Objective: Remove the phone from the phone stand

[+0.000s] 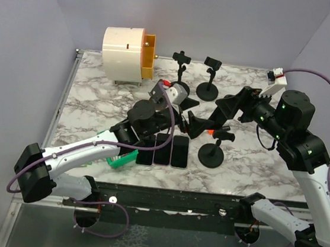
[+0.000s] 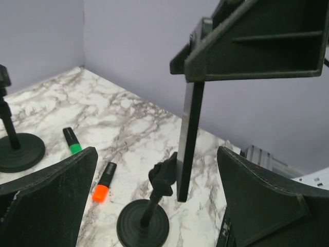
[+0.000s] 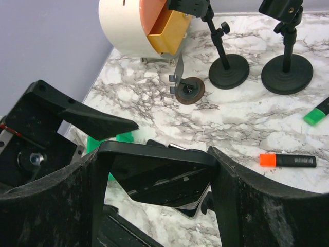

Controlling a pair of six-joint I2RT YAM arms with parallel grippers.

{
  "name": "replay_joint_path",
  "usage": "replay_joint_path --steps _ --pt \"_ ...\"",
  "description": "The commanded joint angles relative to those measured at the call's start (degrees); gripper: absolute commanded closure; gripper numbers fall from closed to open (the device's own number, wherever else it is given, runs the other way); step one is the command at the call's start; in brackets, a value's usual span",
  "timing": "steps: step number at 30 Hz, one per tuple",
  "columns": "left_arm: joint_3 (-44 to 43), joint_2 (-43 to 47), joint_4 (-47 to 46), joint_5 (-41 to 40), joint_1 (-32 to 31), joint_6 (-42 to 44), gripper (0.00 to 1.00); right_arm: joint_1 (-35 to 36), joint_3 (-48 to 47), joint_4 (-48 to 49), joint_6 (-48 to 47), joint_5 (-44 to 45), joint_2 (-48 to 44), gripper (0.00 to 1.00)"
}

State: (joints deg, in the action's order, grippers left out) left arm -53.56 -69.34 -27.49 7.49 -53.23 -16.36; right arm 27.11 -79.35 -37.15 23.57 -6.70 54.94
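Observation:
The black phone [image 2: 189, 139] hangs upright and edge-on, held in the air, well clear of the black phone stand [image 2: 149, 211]. My right gripper [image 3: 157, 170] is shut on the phone [image 3: 159, 167] across its width, holding it from the side. In the top view it [image 1: 216, 114] sits over the stand [image 1: 211, 154]. My left gripper [image 2: 157, 177] is open, its fingers [image 2: 51, 200] spread wide on either side of the stand and phone, touching neither.
Three phones [image 1: 163, 149] lie flat side by side near the front. Two more stands [image 1: 181, 72] [image 1: 209, 81] are at the back, beside a white and orange drum [image 1: 128, 55]. An orange marker [image 2: 104, 181] and a green marker [image 2: 72, 140] lie near the stand.

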Motion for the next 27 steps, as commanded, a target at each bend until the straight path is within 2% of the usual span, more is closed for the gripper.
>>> replay_joint_path --steps 1,5,15,22,27 --pt "-6.04 -3.68 9.89 -1.44 -2.9 4.44 0.01 0.13 -2.22 0.14 1.09 1.46 -0.1 1.0" --pt "-8.75 -5.93 11.7 -1.27 -3.95 4.69 0.05 0.18 -1.91 0.14 0.82 1.53 -0.18 1.0" --pt "-10.25 -8.06 12.46 1.75 -4.16 3.45 0.28 0.13 -1.35 0.19 0.22 1.39 -0.31 1.0" --pt "-10.35 -8.46 11.95 2.31 -4.12 2.91 0.58 0.13 -1.24 0.16 0.16 1.31 -0.4 1.0" --pt "-10.08 -8.29 11.43 2.54 -4.16 2.75 0.62 0.13 -1.11 0.15 0.03 1.34 -0.45 1.0"
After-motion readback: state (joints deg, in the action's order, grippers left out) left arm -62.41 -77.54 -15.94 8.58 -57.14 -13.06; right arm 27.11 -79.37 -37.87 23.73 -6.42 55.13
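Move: The phone already hangs in the right fingers, its middle about 1 cm ahead of that hand, 2 cm to its left and 4 cm below. From the open left hand, it lies about 6 cm right, 1 cm ahead and 1 cm lower. The empty phone stand is some 12 cm right, 6 cm ahead and 16 cm below the left hand, with the orange marker about 10 cm beyond the stand on the table. Left hand slides 4 cm right and 3 cm down, part-closing around the phone's lower end; right keeps its hold. ##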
